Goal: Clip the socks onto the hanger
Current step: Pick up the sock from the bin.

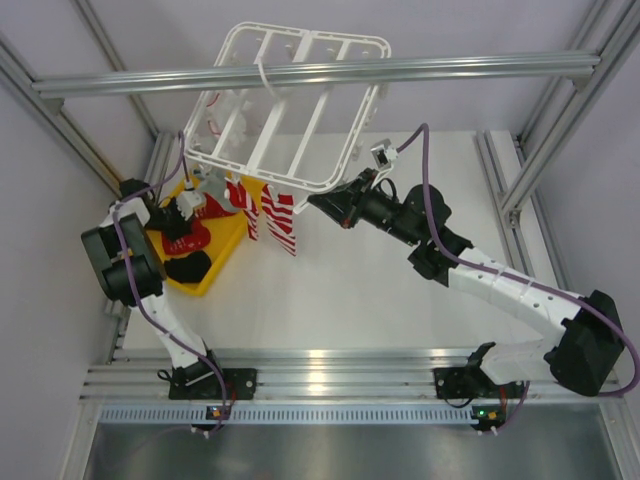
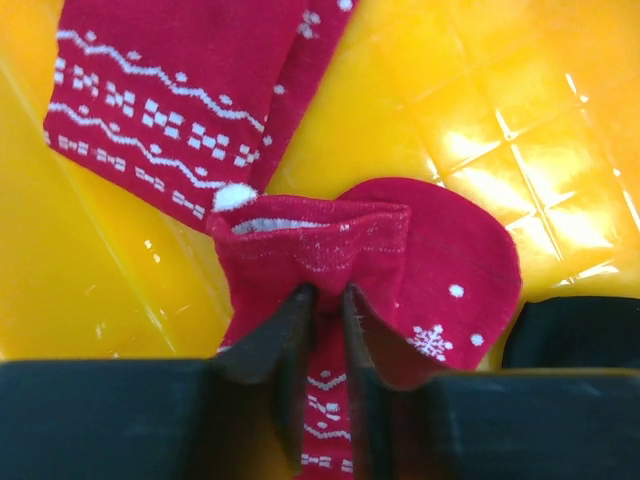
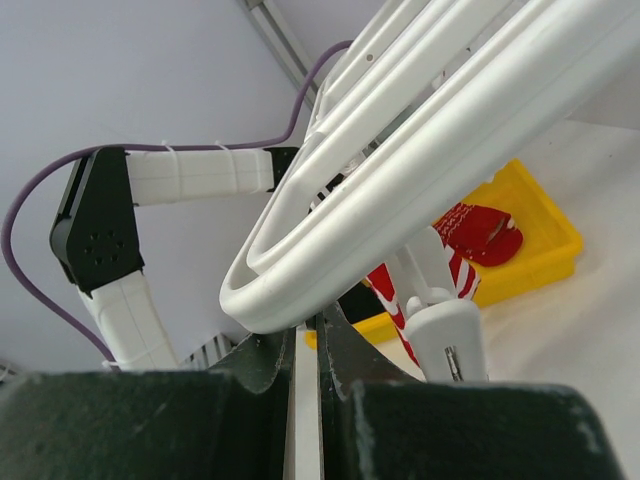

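Observation:
The white hanger [image 1: 290, 110] hangs tilted from the overhead beam. Two red-and-white striped socks [image 1: 280, 222] dangle from clips at its near edge. In the left wrist view my left gripper [image 2: 325, 296] is down in the yellow tray [image 2: 420, 110], its jaws pinched on the bunched cuff of a red snowflake sock [image 2: 440, 270]. Another red patterned sock [image 2: 150, 110] lies flat beyond it. My right gripper [image 3: 308, 322] is shut on the hanger's lower rim [image 3: 420, 170], beside a dangling white clip [image 3: 450, 335]. From above, the right gripper [image 1: 318, 202] meets the frame's near corner.
The yellow tray [image 1: 215, 270] sits at the table's left edge, and a dark item [image 1: 185, 265] lies in it. A grey aluminium beam [image 1: 320, 75] crosses above the hanger. Frame posts line both sides. White tabletop lies between the arms.

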Robot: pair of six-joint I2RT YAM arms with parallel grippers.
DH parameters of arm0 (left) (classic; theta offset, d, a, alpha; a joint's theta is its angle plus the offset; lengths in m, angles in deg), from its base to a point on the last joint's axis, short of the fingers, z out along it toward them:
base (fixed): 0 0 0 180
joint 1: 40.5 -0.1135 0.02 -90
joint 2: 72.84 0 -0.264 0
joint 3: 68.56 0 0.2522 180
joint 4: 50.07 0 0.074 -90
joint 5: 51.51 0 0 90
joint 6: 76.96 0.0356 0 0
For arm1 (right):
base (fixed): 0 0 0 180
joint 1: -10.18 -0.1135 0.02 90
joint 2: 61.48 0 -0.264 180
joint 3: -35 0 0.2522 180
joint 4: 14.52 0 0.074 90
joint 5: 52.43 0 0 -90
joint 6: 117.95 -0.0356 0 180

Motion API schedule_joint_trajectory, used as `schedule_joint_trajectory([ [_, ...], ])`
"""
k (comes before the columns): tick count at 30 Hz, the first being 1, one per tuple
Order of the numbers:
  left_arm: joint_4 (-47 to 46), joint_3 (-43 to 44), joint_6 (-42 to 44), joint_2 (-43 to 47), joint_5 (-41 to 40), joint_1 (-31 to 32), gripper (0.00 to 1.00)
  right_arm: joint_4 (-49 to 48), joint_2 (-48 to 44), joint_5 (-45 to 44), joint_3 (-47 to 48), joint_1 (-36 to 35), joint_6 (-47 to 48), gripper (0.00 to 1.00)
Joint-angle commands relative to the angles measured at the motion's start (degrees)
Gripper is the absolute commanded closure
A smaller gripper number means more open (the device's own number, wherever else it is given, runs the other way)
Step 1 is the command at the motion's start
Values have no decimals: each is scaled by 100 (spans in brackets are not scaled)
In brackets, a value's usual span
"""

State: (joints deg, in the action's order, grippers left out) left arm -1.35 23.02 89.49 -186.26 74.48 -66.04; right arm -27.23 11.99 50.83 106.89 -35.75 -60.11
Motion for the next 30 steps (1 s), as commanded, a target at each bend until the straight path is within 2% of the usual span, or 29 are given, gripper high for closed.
schedule_joint_trajectory([
  [1, 10, 111, 187, -66, 4, 67, 85, -112, 53, -183, 14, 146, -18, 100],
  [4, 274, 5, 283, 302, 302, 32, 95, -94, 27, -183, 14, 146, -1, 100],
  [7, 502, -170, 266, 584, 470, -21, 100, -77, 18, -183, 41, 146, 35, 100],
  [10, 871, -372, 266, 953, 733, -188, 100, -59, 18, -183, 76, 146, 78, 100],
  [16, 1047, -935, -24, 1962, 1498, -908, 100, 11, -17, -166, 120, 155, 140, 100],
  [21, 1522, -1295, 239, 2789, 2122, -1409, 100, 64, 36, -201, 190, 155, 114, 100],
  [26, 2356, -1200, -216, 3739, 3062, -1647, 100, 108, 88, -262, 278, 155, 87, 100],
  [30, 3393, -945, -445, 4319, 3792, -1656, 100, 143, 80, -315, 313, 146, 52, 100],
])
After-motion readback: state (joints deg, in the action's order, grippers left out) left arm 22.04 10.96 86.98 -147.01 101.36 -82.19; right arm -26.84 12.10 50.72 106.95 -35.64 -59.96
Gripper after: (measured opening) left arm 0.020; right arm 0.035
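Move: The red sock to be picked lies in the yellow bin right under the left fingertips, its middle about 1 cm back, 3 cm right and 1 cm below the hand. The second red sock lies roughly 6 cm ahead and 7 cm right, and the black sock 8 cm back and 2 cm right, both about 2 cm lower than the hand. From the right hand, the sock being picked is about 15 cm ahead, 40 cm left and 35 cm down. The red sock is pinched just below its cuff as the left fingers, already part closed, shut fully. Keeping that grip, the left hand draws the sock up some 18 cm and back about 13 cm towards its base, easing right near the end, while the fingers tip up by about 25 degrees from their steep downward slant. ##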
